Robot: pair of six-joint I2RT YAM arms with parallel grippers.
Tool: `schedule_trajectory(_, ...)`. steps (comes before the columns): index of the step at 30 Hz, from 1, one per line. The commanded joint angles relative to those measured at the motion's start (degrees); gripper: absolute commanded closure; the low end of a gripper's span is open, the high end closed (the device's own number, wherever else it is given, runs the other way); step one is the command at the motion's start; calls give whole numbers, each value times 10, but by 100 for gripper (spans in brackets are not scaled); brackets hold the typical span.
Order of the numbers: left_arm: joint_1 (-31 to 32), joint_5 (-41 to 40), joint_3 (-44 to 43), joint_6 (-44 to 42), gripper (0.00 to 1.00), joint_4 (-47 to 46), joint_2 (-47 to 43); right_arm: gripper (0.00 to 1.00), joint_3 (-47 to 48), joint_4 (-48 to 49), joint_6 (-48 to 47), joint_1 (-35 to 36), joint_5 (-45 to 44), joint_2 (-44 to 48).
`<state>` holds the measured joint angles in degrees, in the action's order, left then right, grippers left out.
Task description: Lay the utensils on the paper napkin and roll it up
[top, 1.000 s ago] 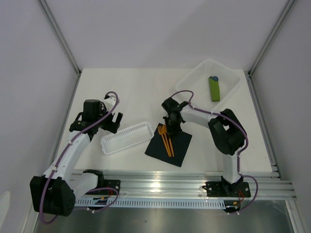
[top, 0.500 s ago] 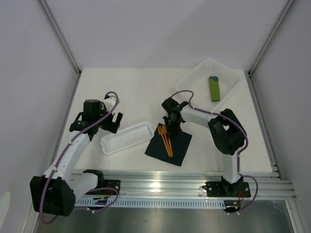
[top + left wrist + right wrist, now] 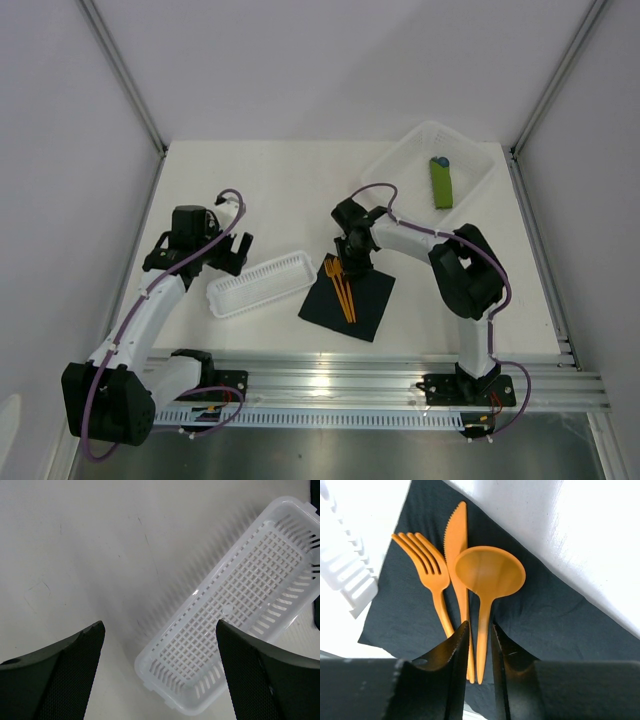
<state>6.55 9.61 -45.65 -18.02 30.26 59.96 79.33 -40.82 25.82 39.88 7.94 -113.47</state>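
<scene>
Three orange utensils lie side by side on the black paper napkin (image 3: pixel 372 298) (image 3: pixel 545 620): a fork (image 3: pixel 427 565), a knife (image 3: pixel 456 530) and a round-bowled spoon (image 3: pixel 490 572), seen from above as a small orange cluster (image 3: pixel 342 290). My right gripper (image 3: pixel 348 260) (image 3: pixel 480 627) hangs just over the handles, its jaws a narrow gap apart with the spoon's handle lying loose between them, touching neither finger. My left gripper (image 3: pixel 197 265) (image 3: pixel 160 630) is wide open and empty above the table, over the near end of a white slotted basket (image 3: pixel 240 595).
The long white basket (image 3: pixel 260 283) (image 3: pixel 345 575) lies just left of the napkin, its end close to the napkin's corner. A larger white tray (image 3: pixel 395 158) at the back right holds a green rolled bundle (image 3: pixel 441 182) with a blue tip.
My right gripper's jaws have parted a little and it has shifted slightly away from the utensils, leaving the spoon on the napkin. The left arm has not moved.
</scene>
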Motion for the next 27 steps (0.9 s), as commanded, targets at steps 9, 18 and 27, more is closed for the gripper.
schedule_trajectory(9,-6,37,-37,-9,7,30,-7,70,43,-51,-10,7,-34,55)
schedule_trajectory(18,95,37,-85,-65,26,90,-38,85,-169,-45,14,-4,-23,295)
schedule_trajectory(27,339,-20,-127,-35,40,122,44,100,-403,62,92,-10,30,459)
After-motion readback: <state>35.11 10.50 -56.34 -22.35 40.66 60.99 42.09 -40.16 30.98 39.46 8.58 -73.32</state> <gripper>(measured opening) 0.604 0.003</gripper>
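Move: The napkin's near corner lies about 15 cm back and 5 cm right of the right hand. Just under that hand is the spoon, its middle some 4 cm back, with the knife's about 2 cm and the fork's about 3 cm left of it. From the left hand the napkin's middle is roughly 27 cm right, 7 cm back and 12 cm down; the empty basket's middle is some 9 cm right, 2 cm back, equally low. The spoon, already laid beside the knife, is left behind as the right hand rises about 9 cm from its handle, then swings back and right and sinks again beyond the napkin's right edge, near its near corner, fingers shutting empty. The left hand sweeps some 13 cm right, with some back and up, over the basket towards the napkin, turning about 30 degrees clockwise and partly closing. ##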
